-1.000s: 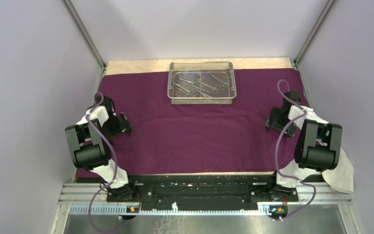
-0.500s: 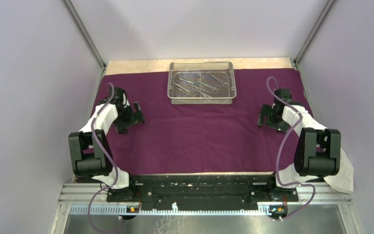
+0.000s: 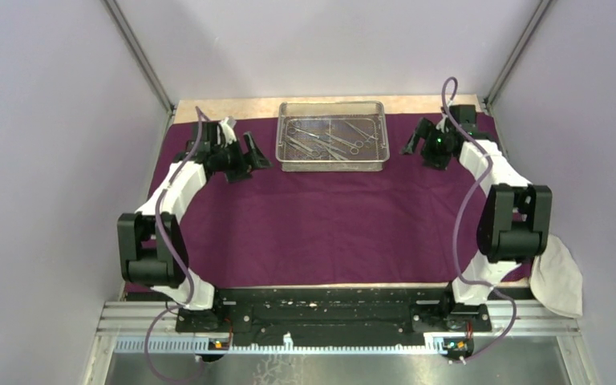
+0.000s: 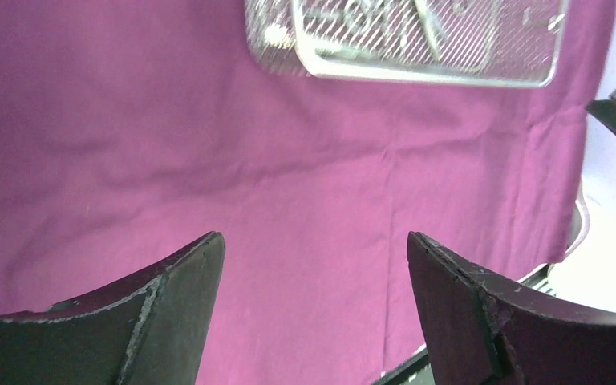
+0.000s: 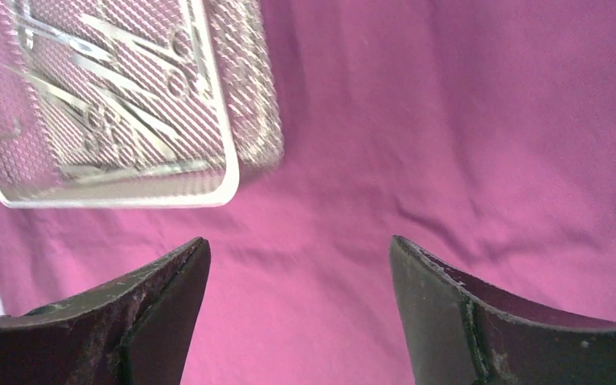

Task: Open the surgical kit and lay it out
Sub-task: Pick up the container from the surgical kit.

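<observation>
The dark purple cloth wrap [image 3: 329, 208] lies spread flat over the table. At its far edge stands the silver wire-mesh tray [image 3: 330, 164], with several slim steel instruments [image 3: 325, 140] lying inside. My left gripper [image 3: 255, 152] hovers just left of the tray, open and empty. On the tray's right side my right gripper [image 3: 414, 143] is open with nothing in it. In the left wrist view the tray [image 4: 417, 70] shows above the wide jaws [image 4: 314, 245]. The right wrist view has the tray [image 5: 228, 168] and instruments [image 5: 112, 80] at upper left, beyond the gripper [image 5: 298, 245].
A white cloth [image 3: 557, 277] hangs at the table's right edge beside the right arm. A strip of bare wooden table [image 3: 224, 108] runs behind the wrap. Grey enclosure walls stand on both sides. The black arm mount rail [image 3: 329, 309] crosses the near edge.
Both arms have reached forward from mid-table to the far edge, and each gripper now flanks the tray. The tray and the wrap have not moved.
</observation>
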{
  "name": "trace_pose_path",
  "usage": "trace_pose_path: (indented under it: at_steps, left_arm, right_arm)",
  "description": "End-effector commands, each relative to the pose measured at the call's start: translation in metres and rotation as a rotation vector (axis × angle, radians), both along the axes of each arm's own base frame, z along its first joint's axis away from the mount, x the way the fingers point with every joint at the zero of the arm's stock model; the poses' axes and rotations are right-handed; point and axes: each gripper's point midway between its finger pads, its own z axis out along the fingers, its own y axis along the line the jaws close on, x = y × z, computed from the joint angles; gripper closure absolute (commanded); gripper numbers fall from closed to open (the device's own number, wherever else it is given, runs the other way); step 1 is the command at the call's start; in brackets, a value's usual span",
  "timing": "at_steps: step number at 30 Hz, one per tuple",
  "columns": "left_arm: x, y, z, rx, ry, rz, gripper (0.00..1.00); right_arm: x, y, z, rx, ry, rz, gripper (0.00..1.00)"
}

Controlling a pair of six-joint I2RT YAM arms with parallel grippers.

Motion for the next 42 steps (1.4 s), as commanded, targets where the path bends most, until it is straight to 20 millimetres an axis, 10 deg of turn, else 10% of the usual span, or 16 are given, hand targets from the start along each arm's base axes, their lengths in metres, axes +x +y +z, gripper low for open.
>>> trace_pose_path:
  at_steps: [1,18,36,42]
  left_arm:
    - [0.055,-0.021,0.028,-0.066,-0.155,-0.053,0.12]
    - [0.128,-0.057,-0.034,0.033,-0.133,-0.105,0.37]
    - [0.164,-0.051,-0.052,0.167,-0.127,-0.068,0.25]
    - [0.174,-0.053,-0.058,0.165,-0.117,-0.064,0.43]
  right_arm:
    - [0.046,0.04,0.013,0.081,-0.068,0.073,0.19]
    - [0.116,0.084,-0.041,0.049,-0.043,0.14,0.49]
    - [0.152,0.067,-0.056,-0.111,-0.006,0.113,0.48]
    - [0.156,0.077,-0.055,-0.082,-0.02,0.126,0.75]
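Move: The container's middle lies some 18 cm ahead of the left hand, 18 cm to its right and 11 cm lower. Its left rim is equally far ahead but only 5 cm to the right, 8 cm down. From the right hand the container is about 15 cm ahead, 20 cm left and 9 cm down, its right rim 7 cm left and 6 cm down. The instruments lie inside, 2 cm nearer than its middle. Both hands sweep forward some 15 cm, inward and down, narrowing open fingers astride the container's side rims. ##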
